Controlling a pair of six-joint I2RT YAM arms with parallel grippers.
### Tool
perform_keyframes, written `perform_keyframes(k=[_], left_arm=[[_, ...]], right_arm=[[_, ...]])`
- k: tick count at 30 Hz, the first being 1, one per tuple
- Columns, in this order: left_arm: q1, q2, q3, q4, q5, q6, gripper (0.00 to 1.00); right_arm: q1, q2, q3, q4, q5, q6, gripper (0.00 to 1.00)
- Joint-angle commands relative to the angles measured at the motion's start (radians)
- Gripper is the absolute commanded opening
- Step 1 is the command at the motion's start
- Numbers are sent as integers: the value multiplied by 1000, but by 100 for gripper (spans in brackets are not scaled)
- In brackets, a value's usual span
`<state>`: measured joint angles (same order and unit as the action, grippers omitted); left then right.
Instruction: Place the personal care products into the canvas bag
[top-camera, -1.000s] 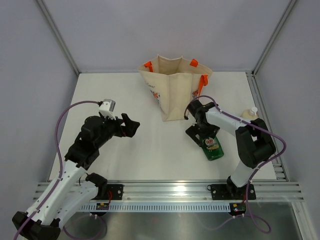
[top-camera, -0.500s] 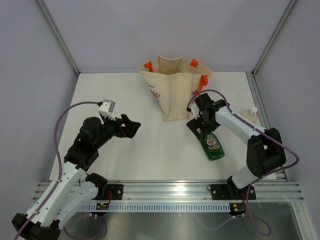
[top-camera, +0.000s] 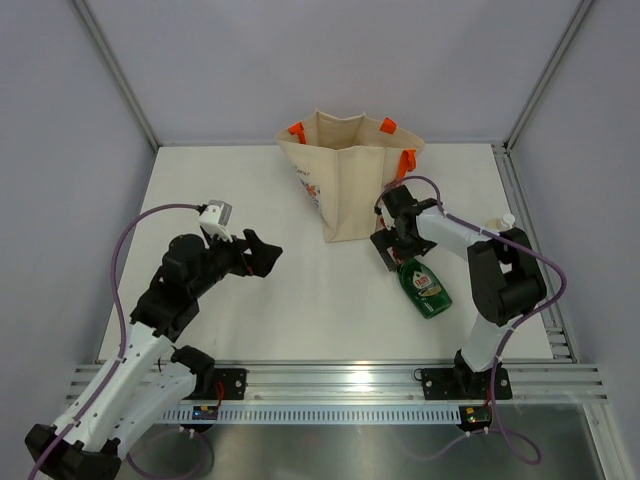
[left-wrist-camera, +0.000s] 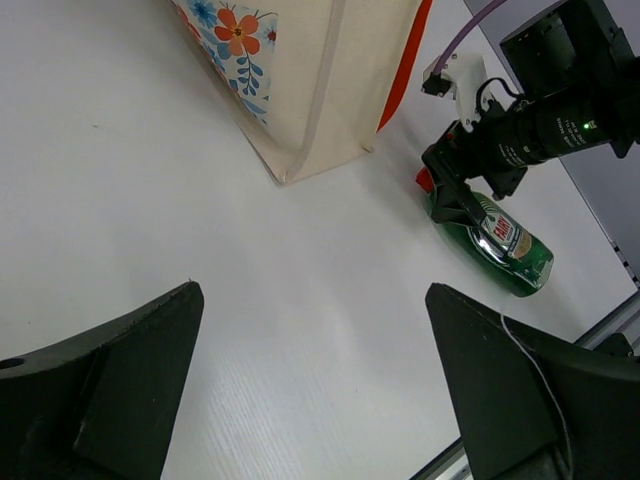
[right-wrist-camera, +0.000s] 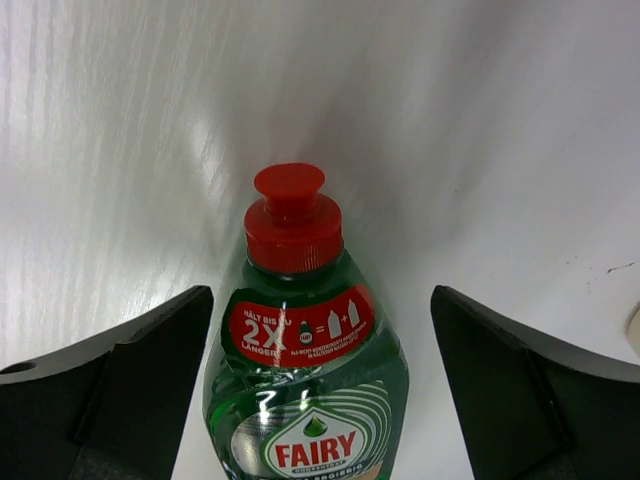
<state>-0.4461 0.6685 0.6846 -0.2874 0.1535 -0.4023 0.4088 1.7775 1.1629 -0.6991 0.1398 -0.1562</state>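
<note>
A green red-capped bottle lies on its side on the white table, right of the canvas bag. My right gripper hangs open over the bottle's neck, one finger on each side and neither touching. From above, that gripper covers the cap end of the bottle. My left gripper hovers open and empty over bare table left of the bag. In the left wrist view the left gripper faces the bag and the bottle. The bag stands upright, beige with orange handles and a flower print.
A pale bottle with a whitish cap stands near the table's right edge, partly behind the right arm. Grey walls and a metal frame close in the table. A rail runs along the near edge by the arm bases.
The right arm has changed its pose and its gripper has shifted up along the green bottle toward the cap and the bag. The left arm has barely moved.
</note>
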Motion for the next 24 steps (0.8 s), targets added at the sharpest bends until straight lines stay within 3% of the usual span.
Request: perform_keyframes(k=[1, 9, 14, 16, 17, 18, 20, 21, 23, 24], left_arm=[[-2, 2, -13, 45, 12, -15, 99], [-2, 3, -8, 34, 14, -13, 99], [-2, 16, -7, 42, 27, -23, 99], [-2, 14, -7, 42, 27, -27, 99], [-2, 11, -7, 40, 29, -30, 99], [-2, 6, -8, 39, 29, -30, 99], [-2, -7, -11, 34, 26, -33, 99], [-2, -10, -13, 33, 26, -33, 99], [-3, -20, -13, 22, 26, -33, 99], [-2, -21, -11, 19, 27, -33, 99]], right_arm=[[-8, -12, 37, 50, -23, -6, 99], [-18, 71, 35, -39, -191, -83, 99], [-71, 106, 90, -89, -227, -129, 100], [-74, 121, 107, -102, -200, -137, 95], [-76, 126, 106, -105, -191, -140, 89], [-76, 125, 101, -103, -177, -143, 74], [-76, 102, 72, -83, -177, -146, 55], [-76, 96, 64, -79, -178, -149, 36], [-76, 60, 32, -59, -196, -160, 21], [-74, 47, 23, -53, -222, -163, 2]])
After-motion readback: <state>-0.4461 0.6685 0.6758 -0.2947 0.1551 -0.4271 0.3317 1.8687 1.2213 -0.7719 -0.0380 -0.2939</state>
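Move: The green bottle lies under the right hand, red cap outward, its middle about 6 cm back, 4 cm right and 2 cm below. The canvas bag's middle is roughly 11 cm ahead, 12 cm left and 12 cm up; the pale bottle lies about 5 cm ahead, 24 cm right and level in height. From the idle left hand, the green bottle is some 33 cm right, 3 cm ahead and 23 cm below. The right hand sinks about 2 cm, tilts some 10 degrees and pinches the green bottle below its cap. ##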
